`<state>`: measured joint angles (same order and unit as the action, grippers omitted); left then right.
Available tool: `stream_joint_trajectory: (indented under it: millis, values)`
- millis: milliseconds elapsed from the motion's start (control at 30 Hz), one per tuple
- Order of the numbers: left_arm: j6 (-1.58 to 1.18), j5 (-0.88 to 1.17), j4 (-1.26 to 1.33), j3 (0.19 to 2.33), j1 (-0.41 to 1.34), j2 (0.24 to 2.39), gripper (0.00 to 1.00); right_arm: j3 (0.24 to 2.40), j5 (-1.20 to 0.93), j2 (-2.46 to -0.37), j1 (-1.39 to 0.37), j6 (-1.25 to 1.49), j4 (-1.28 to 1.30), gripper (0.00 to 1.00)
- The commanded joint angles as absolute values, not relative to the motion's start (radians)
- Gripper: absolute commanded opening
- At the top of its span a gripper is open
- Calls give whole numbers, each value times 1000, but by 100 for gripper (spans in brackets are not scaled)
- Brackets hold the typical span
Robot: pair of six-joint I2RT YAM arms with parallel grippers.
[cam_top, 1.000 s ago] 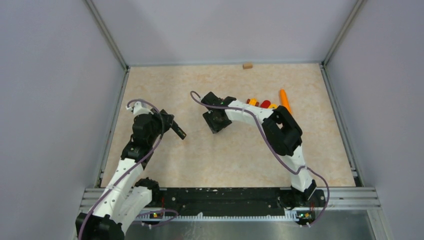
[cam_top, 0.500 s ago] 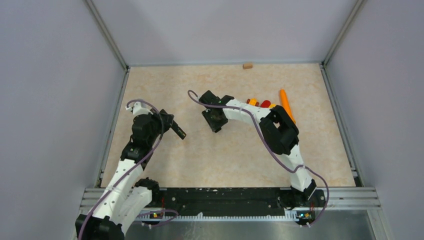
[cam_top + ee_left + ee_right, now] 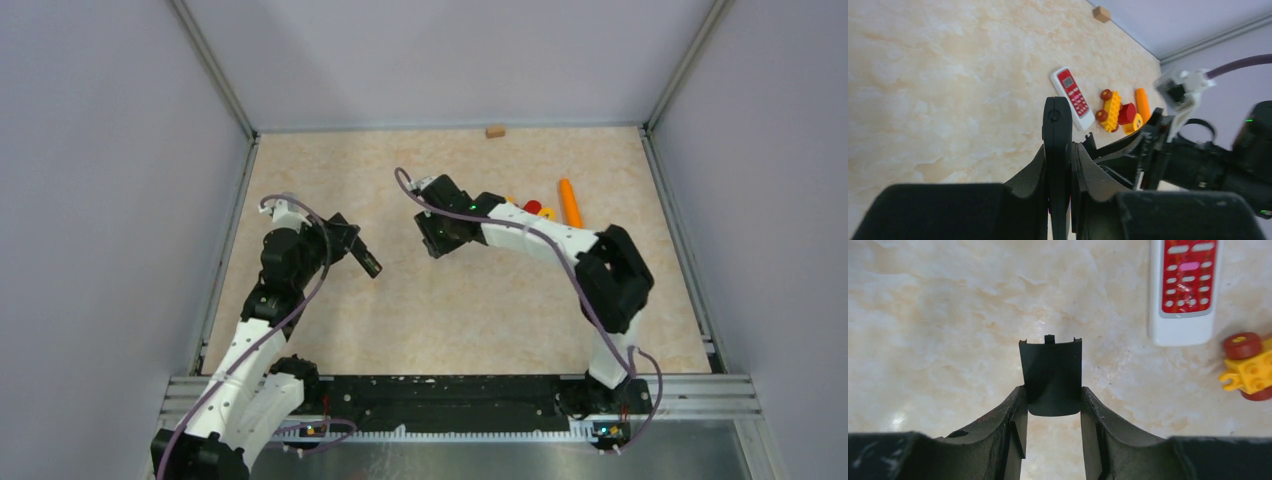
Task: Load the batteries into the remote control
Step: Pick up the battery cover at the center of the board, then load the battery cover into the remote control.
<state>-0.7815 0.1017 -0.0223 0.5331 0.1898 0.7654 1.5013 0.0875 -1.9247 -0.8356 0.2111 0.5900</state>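
Note:
The remote control (image 3: 1057, 130), a slim black bar, stands edge-on between the fingers of my left gripper (image 3: 1063, 165), which is shut on it. From above, the bar (image 3: 367, 262) juts out of the left gripper (image 3: 350, 245) toward the middle of the table. My right gripper (image 3: 1052, 390) is shut on a small black battery cover (image 3: 1050, 365), held by its two side edges above the table. In the top view the right gripper (image 3: 438, 238) hangs just right of the bar's tip. The batteries show in the open compartment at the bar's tip.
A white handset with a red keypad (image 3: 1183, 285) lies flat near the right gripper. Beside it are a yellow-and-red toy car (image 3: 535, 208) and an orange carrot cone (image 3: 569, 200). A small wooden block (image 3: 494, 130) sits at the back wall.
The right arm's elbow has swung to the right and its gripper has risen. The left gripper has pushed the black bar a little further toward the centre.

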Motion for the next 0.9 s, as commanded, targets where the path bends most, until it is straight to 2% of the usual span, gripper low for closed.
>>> stream_joint_trajectory:
  millis: [0, 200, 467, 867]
  values:
    - [-767, 294, 164, 544, 186, 765, 0, 1442, 49, -1674, -834, 190, 472, 26]
    - [-843, 462, 342, 544, 187, 821, 0, 1370, 5, -1481, -833, 150, 457, 27]
    - [-883, 528, 478, 553, 196, 852, 0, 1298, -220, -1269, -832, 106, 453, 25]
    - [-1011, 626, 707, 519, 204, 910, 0, 1257, -651, -1231, -834, 48, 393, 24]
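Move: The right hand already holds the battery cover just off the board; the open battery well of the remote control, kept in the left grip, lies about 11 cm to this hand's left, 5 cm nearer the base and 12 cm higher. The red-and-white phone lies roughly 7 cm ahead of the right hand, 4 cm right and 7 cm below; the yellow toy car is 6 cm ahead, 14 cm right, equally low. From the left hand, the cover is some 14 cm right, level fore and aft, 12 cm lower. Keeping its pinch on the battery cover, the right hand lifts it fast by some 20 cm, then draws back about 12 cm as well, swinging its fingers from mostly down to mostly left towards the remote control. To meet it, the left hand carries the remote control up and to the right at once, tipping its fingers up and turning clockwise so the battery well comes nearer the cover, both grips staying as they are. ##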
